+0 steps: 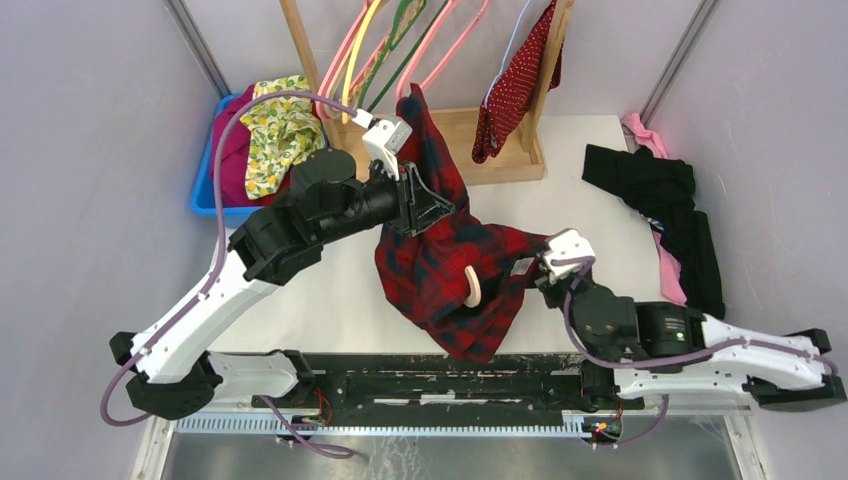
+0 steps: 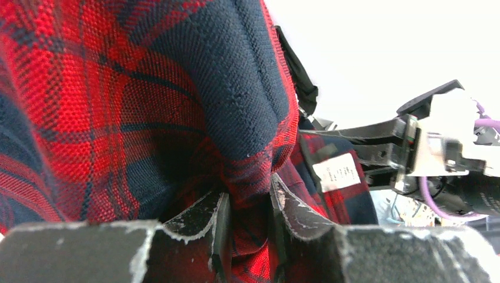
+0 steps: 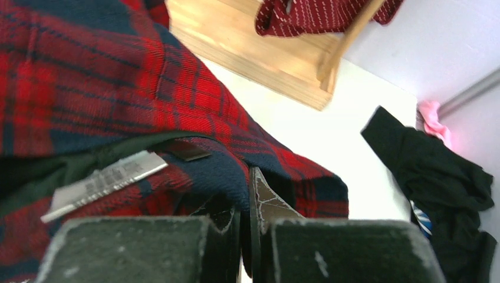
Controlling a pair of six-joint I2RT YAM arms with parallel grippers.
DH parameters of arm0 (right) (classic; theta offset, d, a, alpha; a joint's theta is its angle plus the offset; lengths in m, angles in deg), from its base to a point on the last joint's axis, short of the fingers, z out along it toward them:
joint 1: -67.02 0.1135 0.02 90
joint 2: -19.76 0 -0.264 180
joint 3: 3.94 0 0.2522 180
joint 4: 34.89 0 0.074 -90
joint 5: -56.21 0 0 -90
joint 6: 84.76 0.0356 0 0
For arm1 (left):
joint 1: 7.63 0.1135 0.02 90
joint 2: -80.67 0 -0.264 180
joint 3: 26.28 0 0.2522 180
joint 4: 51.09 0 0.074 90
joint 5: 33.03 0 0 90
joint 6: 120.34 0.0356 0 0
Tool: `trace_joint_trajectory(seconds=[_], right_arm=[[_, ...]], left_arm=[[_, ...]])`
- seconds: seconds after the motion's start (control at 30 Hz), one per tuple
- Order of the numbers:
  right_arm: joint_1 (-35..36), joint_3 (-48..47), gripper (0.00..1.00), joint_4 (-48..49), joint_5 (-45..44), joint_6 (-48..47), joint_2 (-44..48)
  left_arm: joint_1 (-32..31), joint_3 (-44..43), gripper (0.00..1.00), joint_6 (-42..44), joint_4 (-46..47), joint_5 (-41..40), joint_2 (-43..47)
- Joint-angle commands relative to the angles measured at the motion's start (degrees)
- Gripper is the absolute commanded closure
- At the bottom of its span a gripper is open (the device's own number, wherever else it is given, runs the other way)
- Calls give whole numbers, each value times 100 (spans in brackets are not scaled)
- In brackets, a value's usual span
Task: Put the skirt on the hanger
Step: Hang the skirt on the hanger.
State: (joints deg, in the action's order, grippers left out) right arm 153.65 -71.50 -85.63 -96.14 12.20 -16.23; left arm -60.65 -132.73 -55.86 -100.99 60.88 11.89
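The dark-red dotted skirt (image 1: 515,75) hangs at the wooden rack's right post, also seen at the top of the right wrist view (image 3: 318,15). The thin pale lilac-blue hanger (image 1: 508,45) shows as a fine line beside the skirt's top. Neither gripper is near them. My left gripper (image 1: 425,200) is shut on a bunched fold of a red-and-black plaid garment (image 1: 450,270), lifted above the table (image 2: 247,197). My right gripper (image 1: 535,265) is shut on the plaid garment's navy edge (image 3: 244,194). A curved pale wooden hanger (image 1: 470,285) pokes out of the plaid cloth.
The wooden rack (image 1: 500,150) carries pink, yellow and green hangers (image 1: 440,50). A blue bin (image 1: 205,190) at back left holds a lemon-print cloth (image 1: 275,130) and a magenta cloth (image 1: 235,150). A black garment (image 1: 665,210) and a pink cloth (image 1: 650,135) lie at right.
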Motion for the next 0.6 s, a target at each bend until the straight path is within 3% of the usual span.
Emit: trace_joint_trajectory(seconds=[0.0, 0.23, 0.57], right_arm=[[-1081, -11, 98, 575, 866, -156, -408], [-2772, 155, 98, 1317, 3095, -37, -935], [-4510, 659, 98, 2482, 6136, 457, -1769]], left_arm=[[163, 490, 97, -495, 1230, 626, 397], [664, 1701, 97, -888, 2338, 1116, 967], [1357, 3831, 97, -1867, 5090, 1897, 1679]])
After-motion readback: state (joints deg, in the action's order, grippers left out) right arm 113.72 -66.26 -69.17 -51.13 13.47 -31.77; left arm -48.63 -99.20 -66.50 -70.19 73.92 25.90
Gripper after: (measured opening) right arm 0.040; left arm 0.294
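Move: Some 5 cm to the right of the left hand, 5 cm back and 13 cm below, the curved end of the wooden hanger pokes out of the plaid skirt; the pink hanger's lower end is about 18 cm ahead of that hand and 6 cm to its left. From the right hand, the wooden hanger's end lies roughly 10 cm left, 2 cm back and 2 cm lower, and the white label 3 cm left and 1 cm ahead. Carrying its pinched piece of the skirt's waist forward and down, about 8 cm each way, the right hand also drifts some 4 cm left and tips its fingers about 15 degrees further down. The left hand keeps its grip on the bunched skirt and sinks about 5 cm, easing left and slightly forward while its fingers swing up to about level. ##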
